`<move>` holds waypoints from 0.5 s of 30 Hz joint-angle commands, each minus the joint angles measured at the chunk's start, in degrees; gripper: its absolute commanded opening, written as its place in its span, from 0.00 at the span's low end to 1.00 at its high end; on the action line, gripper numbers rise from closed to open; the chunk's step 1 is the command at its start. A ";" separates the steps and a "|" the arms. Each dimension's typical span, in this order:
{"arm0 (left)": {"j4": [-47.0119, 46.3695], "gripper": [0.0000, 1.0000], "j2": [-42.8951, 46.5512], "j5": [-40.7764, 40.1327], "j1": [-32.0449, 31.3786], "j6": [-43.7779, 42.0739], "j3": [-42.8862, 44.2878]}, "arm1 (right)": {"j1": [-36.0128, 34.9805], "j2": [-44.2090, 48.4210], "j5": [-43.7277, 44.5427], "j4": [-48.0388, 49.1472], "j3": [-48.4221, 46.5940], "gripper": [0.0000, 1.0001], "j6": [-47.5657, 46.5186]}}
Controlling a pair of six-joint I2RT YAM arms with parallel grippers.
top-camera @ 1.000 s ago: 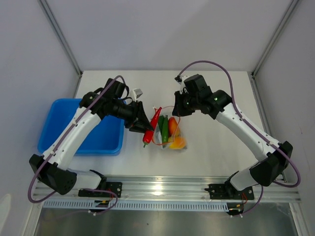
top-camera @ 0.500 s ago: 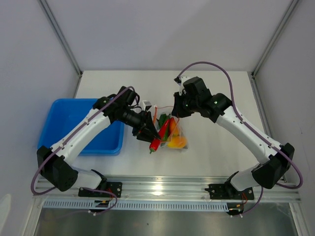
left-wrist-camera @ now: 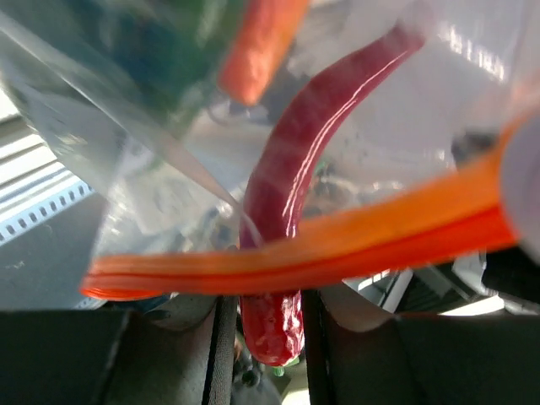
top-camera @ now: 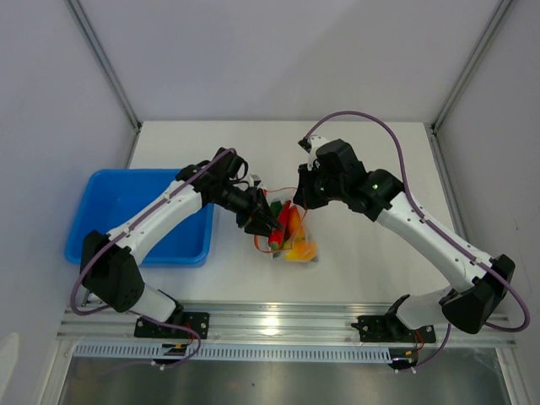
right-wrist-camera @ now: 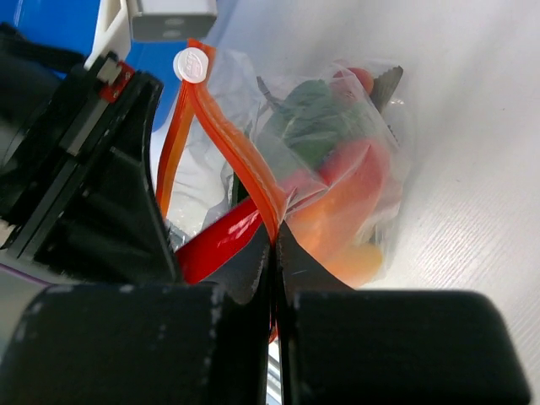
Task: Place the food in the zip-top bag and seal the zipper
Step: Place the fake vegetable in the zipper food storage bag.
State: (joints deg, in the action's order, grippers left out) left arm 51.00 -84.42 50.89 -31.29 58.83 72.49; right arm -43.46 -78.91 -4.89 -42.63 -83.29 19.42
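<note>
The clear zip-top bag (top-camera: 297,239) lies mid-table with green, red and orange food inside. My right gripper (top-camera: 300,197) (right-wrist-camera: 275,245) is shut on the bag's orange zipper (right-wrist-camera: 228,143) and holds the mouth up. A white slider (right-wrist-camera: 191,64) sits at the strip's end. My left gripper (top-camera: 268,229) (left-wrist-camera: 263,337) is shut on a red pepper (left-wrist-camera: 287,186) whose tip reaches through the mouth into the bag. In the left wrist view the zipper (left-wrist-camera: 337,245) crosses in front of the pepper. A yellow-orange mango (top-camera: 301,248) rests at the bag's bottom.
A blue tray (top-camera: 126,215) stands at the left, under my left arm. The two grippers are close together over the bag. White walls enclose the table at the back and sides, and a metal rail (top-camera: 278,321) runs along the near edge.
My left arm has swung right with the red pepper, from beside the bag into its mouth. My right gripper has kept its hold on the zipper and shifted slightly.
</note>
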 commanded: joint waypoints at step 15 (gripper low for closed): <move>4.64 0.00 -3.64 -19.87 2.20 11.74 7.05 | -1.10 1.84 -2.41 4.58 -0.30 0.00 1.85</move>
State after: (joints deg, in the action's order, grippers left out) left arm 53.17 -87.07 34.59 -29.21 62.59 76.90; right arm -44.12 -78.74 -5.72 -41.91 -82.94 20.32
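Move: The left hand holds the red pepper by its stem end, the tip already in the bag; the middle of the bag mouth is about 4 cm ahead of this hand, 3 cm to its right and 1 cm lower. Inside, the green vegetable sits some 5 cm ahead, 1 cm right and 7 cm below, and the yellow vegetable some 3 cm back, 8 cm right and 12 cm below. From the right hand, pinching the rim, the mouth's middle is about 5 cm back, 3 cm left and 2 cm lower. Forward about 5 cm and down nearly 3, drifting slightly left, the left hand carries the red pepper along within the bag mouth, its wrist turning some 15 to 20 degrees so the fingers point more steeply down and more forward. Its grip on the stem end holds; the right fingers, nearly still, keep the rim pinched. ##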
